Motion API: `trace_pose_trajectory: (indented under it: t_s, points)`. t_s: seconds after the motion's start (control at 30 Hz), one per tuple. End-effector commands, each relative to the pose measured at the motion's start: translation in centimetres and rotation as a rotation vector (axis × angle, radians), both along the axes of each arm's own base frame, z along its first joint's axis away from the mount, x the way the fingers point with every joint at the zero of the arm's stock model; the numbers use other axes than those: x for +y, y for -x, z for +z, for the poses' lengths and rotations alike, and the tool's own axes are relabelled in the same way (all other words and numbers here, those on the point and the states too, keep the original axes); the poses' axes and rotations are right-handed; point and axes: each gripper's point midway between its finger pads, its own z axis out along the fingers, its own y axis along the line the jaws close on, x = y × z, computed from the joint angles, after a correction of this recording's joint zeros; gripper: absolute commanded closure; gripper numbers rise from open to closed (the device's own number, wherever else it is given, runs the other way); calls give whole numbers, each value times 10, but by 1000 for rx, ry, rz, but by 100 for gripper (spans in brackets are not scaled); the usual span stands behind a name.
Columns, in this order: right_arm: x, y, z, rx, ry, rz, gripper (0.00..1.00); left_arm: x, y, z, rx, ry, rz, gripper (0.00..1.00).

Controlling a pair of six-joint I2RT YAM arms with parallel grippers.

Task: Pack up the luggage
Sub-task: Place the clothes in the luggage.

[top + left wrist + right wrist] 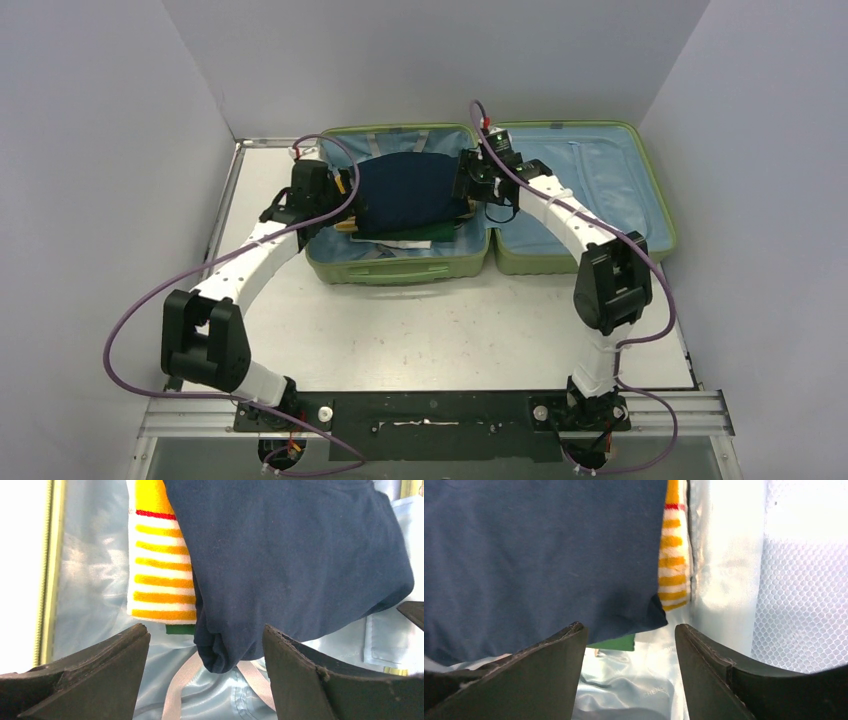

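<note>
The luggage (420, 268), a light-green suitcase, lies open at the back of the table. Its left half holds a folded navy garment (410, 190) on top of a yellow-and-white striped cloth (160, 570) and a flat green item (420, 237). My left gripper (345, 188) hovers at the garment's left end and stands open (206, 635). A folded corner of the garment (290, 555) lies between its fingers, untouched. My right gripper (466, 186) is at the garment's right end, open (630, 630), with the garment and the green item below it. The garment's edge (534, 555) reaches nearly to its right finger.
The suitcase's right half (590, 180) shows light-blue lining and a white mesh pocket (804, 605). Grey straps (175, 690) lie on the lining under the left gripper. Grey walls close in the table (450, 330) at the back and on both sides.
</note>
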Motion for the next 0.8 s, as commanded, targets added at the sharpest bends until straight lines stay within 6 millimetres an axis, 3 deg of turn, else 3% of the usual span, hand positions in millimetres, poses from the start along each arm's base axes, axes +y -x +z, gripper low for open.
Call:
trace_pose_trajectory:
  t_s: [0.0,0.13,0.27,0.37,0.47,0.57,0.67,0.77]
  points:
    - [28,-5,97,-245,-138,61,36,10,-6,50,-117,24,36,21]
    - [71,-1,106,-250,-345,186,44,11,-5,59,-134,67,43,21]
    - [73,-15,81,-164,-475,163,58,11,-7,58,-131,149,30,25]
    - [63,-27,47,-93,-475,86,66,3,-12,64,-154,218,-17,39]
    - [54,-31,4,3,-406,27,71,-9,-19,73,-192,267,-62,61]
    - [47,-30,-17,44,-374,-2,72,-16,-26,77,-201,286,-91,77]
    - [47,-30,-10,23,-387,0,72,-23,-35,78,-204,292,-113,82]
    - [46,-31,15,-32,-399,2,69,-31,-47,70,-184,283,-130,83]
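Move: The top dark blue clothes have their middle about 9 cm left of the right hand, 4 cm ahead and 4 cm below; striped clothes peep out 3 cm to that hand's right, 4 ahead and 5 below, and the luggage hinge runs 5 cm to its right, 3 ahead and 8 below. From the left hand the dark blue middle is 12 cm right, 5 ahead and 5 below, with striped clothes showing 3 cm left, 4 ahead, 6 below. The right fingertips come down onto the right part of the dark blue clothes: that hand first swings up about 8 cm and leftward, rolling some 20 degrees with its left side rising, then drops about 12 cm while narrowing its fingers to partly open. The left hand rises 4 to 5 cm off the pile's left end, edging forward late, and nearly shuts empty. ##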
